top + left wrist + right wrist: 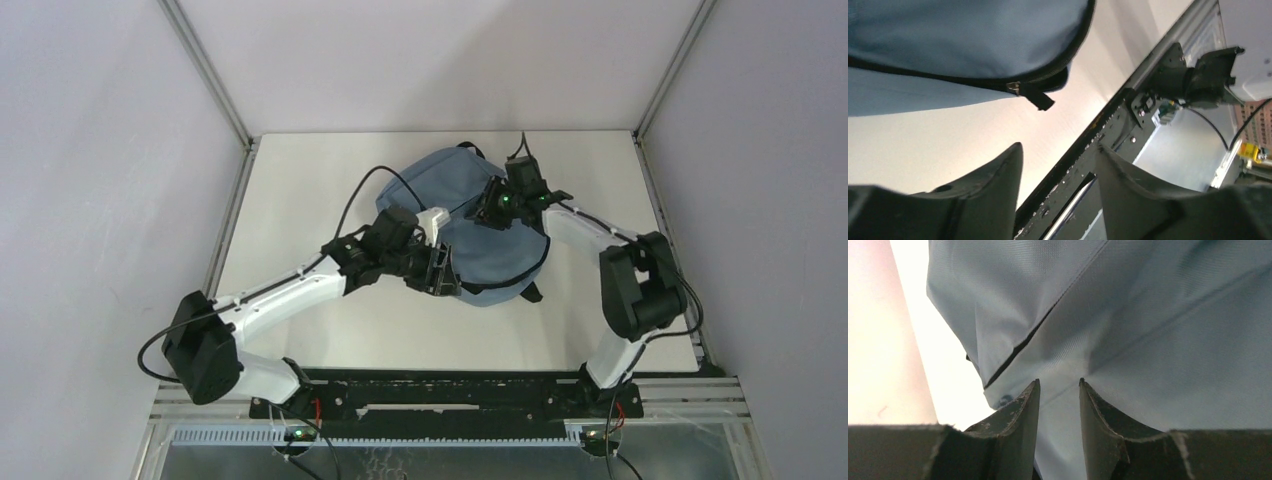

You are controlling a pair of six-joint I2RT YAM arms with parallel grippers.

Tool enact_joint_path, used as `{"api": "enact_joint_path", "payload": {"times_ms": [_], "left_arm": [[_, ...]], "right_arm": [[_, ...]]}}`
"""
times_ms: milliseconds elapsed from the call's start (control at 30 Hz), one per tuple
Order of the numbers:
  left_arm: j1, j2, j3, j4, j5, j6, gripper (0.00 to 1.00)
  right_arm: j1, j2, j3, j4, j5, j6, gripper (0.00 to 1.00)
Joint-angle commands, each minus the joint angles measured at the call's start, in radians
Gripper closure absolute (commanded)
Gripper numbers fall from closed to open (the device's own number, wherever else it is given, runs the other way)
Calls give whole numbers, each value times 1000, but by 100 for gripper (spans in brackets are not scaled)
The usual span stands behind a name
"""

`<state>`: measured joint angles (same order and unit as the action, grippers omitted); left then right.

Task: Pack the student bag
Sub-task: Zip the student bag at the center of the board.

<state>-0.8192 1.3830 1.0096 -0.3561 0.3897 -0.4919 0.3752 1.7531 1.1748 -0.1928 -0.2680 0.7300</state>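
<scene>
The student bag (480,255), a soft grey-blue backpack with black zippers, lies in the middle of the white table. My left gripper (440,272) hovers at its near left edge. In the left wrist view that gripper (1058,150) is open and empty, a short way from the bag (958,40) and its black zipper pull (1037,96). My right gripper (492,208) is over the bag's far upper part. In the right wrist view the right gripper (1058,385) is part open over the bag's fabric (1148,315), which shows through the gap between the jaws.
The table (330,330) is boxed in by grey walls with metal posts at the back corners. A black mounting rail (1083,150) runs along the near edge. The right arm's base (1208,75) stands on it.
</scene>
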Motion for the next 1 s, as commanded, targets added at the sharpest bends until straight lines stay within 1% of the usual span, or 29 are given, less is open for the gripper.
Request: {"api": "enact_joint_path", "payload": {"times_ms": [0, 133, 267, 300, 333, 367, 400, 433, 467, 500, 600, 700, 767, 800, 833, 900, 967], "left_arm": [[36, -52, 71, -57, -130, 1, 38], [118, -76, 9, -1, -163, -106, 38], [142, -120, -50, 57, -217, -185, 36], [142, -134, -67, 76, -222, -197, 33], [142, -144, -79, 83, -241, -213, 27], [145, -146, -86, 85, -255, -225, 25], [151, -143, -90, 86, -253, -236, 24], [160, -134, -91, 83, -247, -241, 24], [166, -119, -87, 78, -240, -249, 24], [170, -107, -84, 75, -239, -259, 24], [171, -78, -82, 82, -235, -296, 23], [175, -50, -81, 94, -218, -343, 22], [182, -37, -83, 102, -192, -367, 22], [185, -32, -87, 108, -185, -373, 22], [184, -30, -91, 113, -181, -377, 22], [184, -30, -99, 112, -186, -380, 22], [185, -32, -110, 114, -188, -386, 22]], "right_arm": [[-21, -171, 6, -124, 20, -137, 57], [-11, -302, -77, -204, 49, -176, 56], [22, -437, -190, -244, 53, -199, 55], [42, -466, -213, -243, 50, -216, 53], [62, -501, -239, -237, 47, -236, 48], [89, -536, -265, -228, 47, -256, 43], [114, -569, -290, -219, 45, -273, 34], [134, -600, -307, -214, 33, -284, 28], [148, -623, -317, -214, 12, -288, 25], [153, -640, -321, -218, -18, -287, 23], [170, -663, -324, -227, -99, -301, 23], [252, -693, -345, -212, -51, -382, 23], [318, -717, -383, -163, 37, -440, 26], [352, -740, -419, -103, 67, -476, 30], [391, -771, -469, -38, 107, -507, 32], [469, -846, -574, 106, 205, -567, 29], [536, -906, -676, 251, 330, -611, 24]]}}
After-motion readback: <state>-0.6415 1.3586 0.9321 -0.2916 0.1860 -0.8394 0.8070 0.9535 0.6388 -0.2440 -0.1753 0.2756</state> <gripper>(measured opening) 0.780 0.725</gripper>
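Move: The zipper pull hangs at the student bag's near-left corner, roughly 17 cm back from the right hand, 4 cm to its left and a few centimetres lower. A black strap end lies about 16 cm back and 9 cm to the right of that hand. From the left hand, the pull is some 4 cm right, 2 cm ahead and 7 cm below, while the middle of the bag's left edge is about 13 cm ahead, 6 cm left and 9 cm below. Coming up off the bag's cloth, the right hand rises some 6 cm and sweeps back about 21 cm to the zipper pull, turning roughly 35 degrees counter-clockwise, fingers tipping up and opening wider. The left hand, already free of the pull, clears the corner forward and left by about 9 cm towards the bag's left edge, turning counter-clockwise, opening further and sinking slightly at the end. ##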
